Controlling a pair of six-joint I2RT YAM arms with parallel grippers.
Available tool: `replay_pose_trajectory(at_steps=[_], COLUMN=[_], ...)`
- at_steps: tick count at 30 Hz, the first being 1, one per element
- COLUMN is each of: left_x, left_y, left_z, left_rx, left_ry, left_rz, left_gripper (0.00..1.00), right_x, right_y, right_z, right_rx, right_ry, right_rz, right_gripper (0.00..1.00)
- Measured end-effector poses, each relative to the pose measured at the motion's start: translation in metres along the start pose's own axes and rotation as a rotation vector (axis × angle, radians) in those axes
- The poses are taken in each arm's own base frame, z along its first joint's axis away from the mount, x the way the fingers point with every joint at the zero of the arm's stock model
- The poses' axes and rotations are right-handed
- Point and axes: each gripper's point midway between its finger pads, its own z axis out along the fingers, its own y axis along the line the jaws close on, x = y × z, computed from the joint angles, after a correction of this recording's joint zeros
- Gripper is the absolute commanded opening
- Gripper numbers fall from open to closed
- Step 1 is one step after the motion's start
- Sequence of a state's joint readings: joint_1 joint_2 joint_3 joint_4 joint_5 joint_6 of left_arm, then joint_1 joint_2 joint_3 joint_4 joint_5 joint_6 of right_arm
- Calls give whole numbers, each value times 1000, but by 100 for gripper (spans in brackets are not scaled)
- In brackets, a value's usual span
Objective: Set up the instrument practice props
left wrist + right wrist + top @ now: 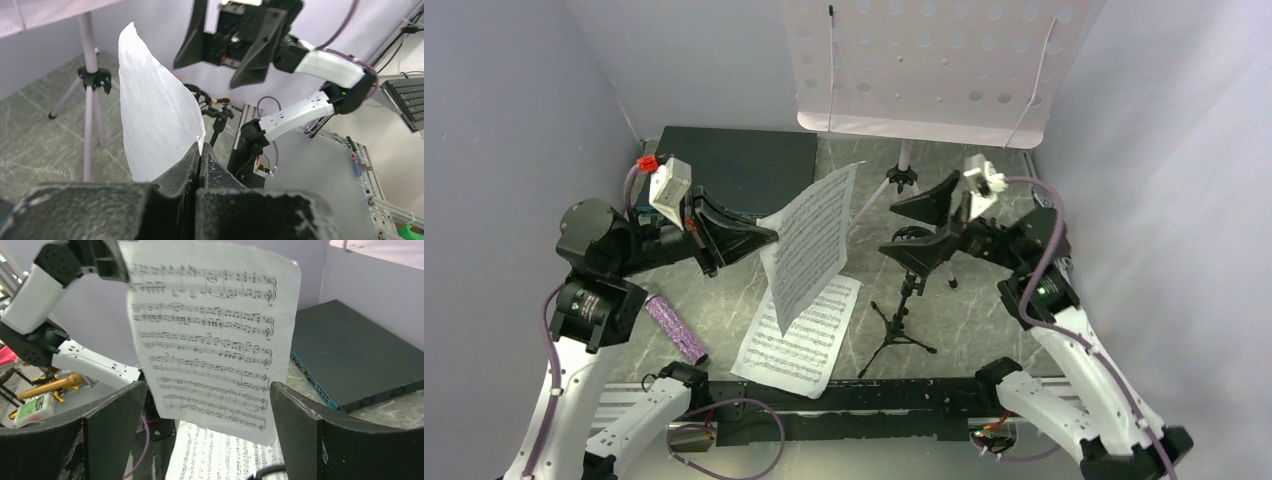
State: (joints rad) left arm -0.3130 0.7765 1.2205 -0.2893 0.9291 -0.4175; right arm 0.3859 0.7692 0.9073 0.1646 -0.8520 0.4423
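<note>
My left gripper (769, 237) is shut on the edge of a white sheet-music page (809, 245), holding it upright above the table. In the left wrist view the page (155, 115) rises from the pinched fingertips (195, 155). My right gripper (924, 225) hangs wide open just right of the page, facing its printed side (210, 340), with nothing between its fingers. A second page (799, 335) lies flat on the table. The pale lilac music stand (929, 60) stands at the back. The black tripod mic stand (902, 320) stands under my right gripper. The glittery purple microphone (674, 328) lies at the left.
A flat dark box with a blue front edge (744, 165) lies at the back left, behind my left gripper. The music stand's tripod legs (90, 85) spread over the floor behind the page. Grey walls close both sides. A black rail (874, 405) runs along the near edge.
</note>
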Motion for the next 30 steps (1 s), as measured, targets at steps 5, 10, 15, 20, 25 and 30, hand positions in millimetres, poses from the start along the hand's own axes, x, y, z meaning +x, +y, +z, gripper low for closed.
replay_pose_trajectory(at_steps=[5, 10, 15, 20, 25, 30], left_x=[-19, -26, -29, -31, -32, -27], left_y=[-20, -39, -51, -56, -57, -42], left_z=[-3, -8, -13, -16, -18, -14], left_rx=[61, 113, 144, 151, 132, 82], left_ry=[-31, -46, -54, -59, -79, -99], left_rz=[29, 45, 52, 58, 62, 19], left_gripper=[3, 3, 3, 3, 3, 3], right_x=[15, 28, 30, 32, 22, 17], right_y=[-8, -15, -22, -19, 5, 33], right_z=[40, 63, 68, 74, 75, 72], right_rx=[-3, 27, 58, 27, -102, -241], right_ry=[52, 82, 81, 82, 53, 44], right_rz=[25, 18, 8, 2, -27, -48], right_gripper=[99, 99, 98, 92, 62, 13])
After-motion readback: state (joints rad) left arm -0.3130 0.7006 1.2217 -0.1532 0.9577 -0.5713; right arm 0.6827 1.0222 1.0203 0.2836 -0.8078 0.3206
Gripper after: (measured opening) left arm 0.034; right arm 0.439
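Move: My left hand already pinches the sheet of music near its upper back corner; the sheet's middle is about 6 cm ahead, 7 cm right and 9 cm below it. From my open right hand that middle lies some 13 cm left, 3 cm ahead and 5 cm lower, its free edge nearer. The second sheet lies on the table, 17 cm left, 3 cm back and 37 cm down from my right hand; the mic stand is about 5 cm right, 2 cm back and 28 cm below. I sweep my right hand about 8 cm left to the sheet's free edge, easing forward some 4 cm and then back 5 cm, turning counter-clockwise late as its fingers, around the edge, close from wide open to under half. My left hand keeps its pinch, drawing the sheet back about 5 cm and up 4 cm, then starting slightly forward again. ##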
